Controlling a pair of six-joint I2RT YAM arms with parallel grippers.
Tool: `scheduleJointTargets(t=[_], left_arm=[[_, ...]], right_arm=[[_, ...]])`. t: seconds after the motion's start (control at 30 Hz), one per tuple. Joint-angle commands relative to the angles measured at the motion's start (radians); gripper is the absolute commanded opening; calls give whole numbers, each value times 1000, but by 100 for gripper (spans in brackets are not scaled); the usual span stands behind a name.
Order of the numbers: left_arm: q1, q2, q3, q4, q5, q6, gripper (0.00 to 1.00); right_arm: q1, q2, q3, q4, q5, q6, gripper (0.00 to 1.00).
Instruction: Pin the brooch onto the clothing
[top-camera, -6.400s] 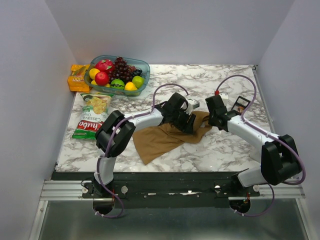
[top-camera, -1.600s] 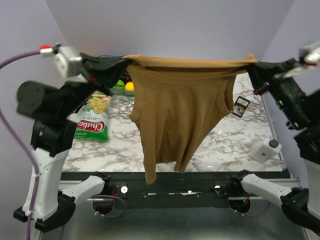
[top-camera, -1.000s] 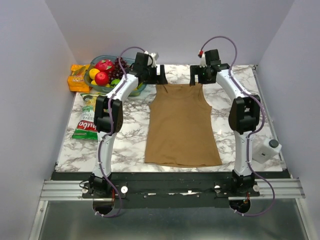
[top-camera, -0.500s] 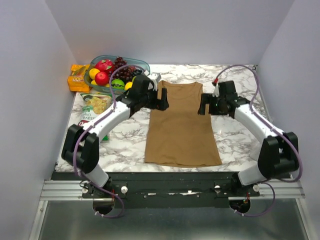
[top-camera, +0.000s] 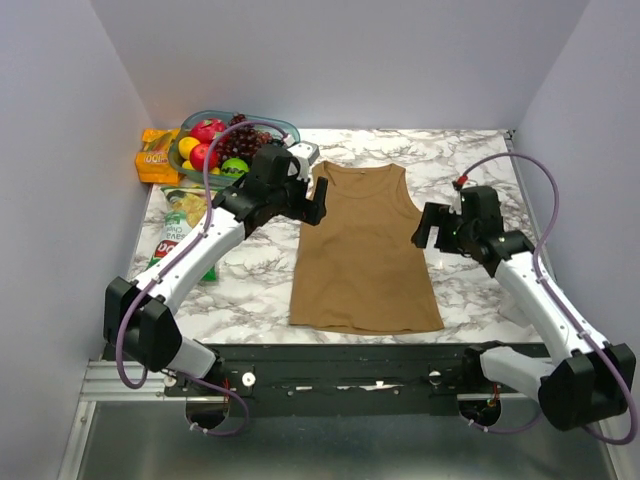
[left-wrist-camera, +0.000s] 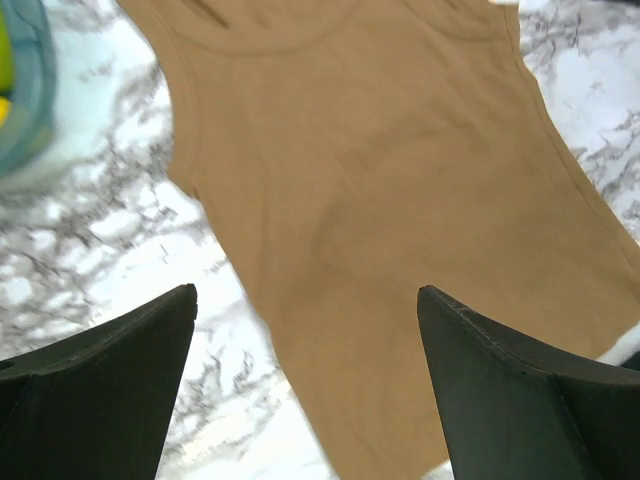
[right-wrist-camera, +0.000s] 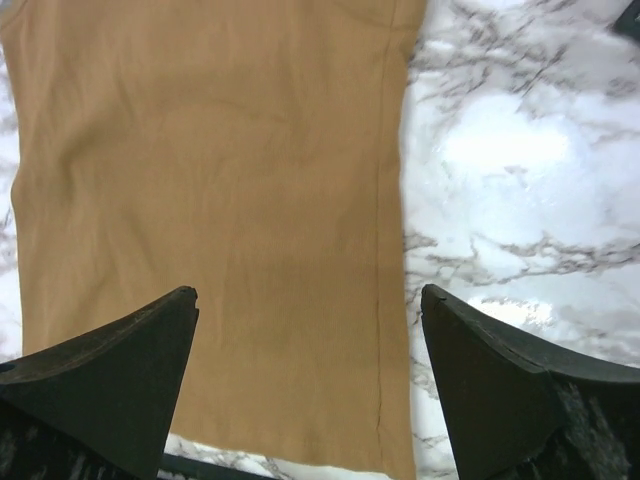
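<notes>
The clothing (top-camera: 362, 250), a tan-brown tank top, lies spread flat on the marble table (top-camera: 470, 170) with its neck toward the far side. My left gripper (top-camera: 318, 203) hovers open over the top's left shoulder. In the left wrist view the clothing (left-wrist-camera: 380, 180) fills the space beyond my left gripper (left-wrist-camera: 305, 290), which has nothing between its fingers. My right gripper (top-camera: 424, 227) hangs open at the top's right edge. In the right wrist view my right gripper (right-wrist-camera: 308, 292) spans the side seam of the clothing (right-wrist-camera: 210, 180) and is empty. The brooch is out of view.
A clear bowl of fruit (top-camera: 215, 140) stands at the far left, with an orange packet (top-camera: 155, 160) beside it. A green-and-white chips bag (top-camera: 178, 240) lies partly under the left arm. The bowl's rim (left-wrist-camera: 20, 100) shows in the left wrist view.
Both grippers have drawn back from the top's shoulder straps at the far edge toward the near side, the right one also moving right. The top lies flat and unmoved.
</notes>
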Motion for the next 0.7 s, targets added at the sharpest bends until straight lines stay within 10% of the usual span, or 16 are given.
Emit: scheduleJointTargets(t=[0.0, 0.67], left_arm=[[51, -31, -58, 57, -33, 83, 99], [97, -247, -174, 98, -133, 135, 97]], right_arm=[[-76, 136, 136, -46, 59, -3, 100], [-403, 737, 515, -43, 218, -14, 99]])
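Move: The brooch, in its open black case, lies about 16 cm ahead of the right hand, 20 cm to its right and some 14 cm below. The brown clothing is spread flat, its middle roughly 6 cm ahead of that hand and 13 cm to its left, about 15 cm down. From the left hand the brooch is around 48 cm right and 11 cm ahead, about 20 cm lower. Open right hand sweeps right and forward some 20 cm, dipping late, towards the brooch; left shifts 7 cm left. ##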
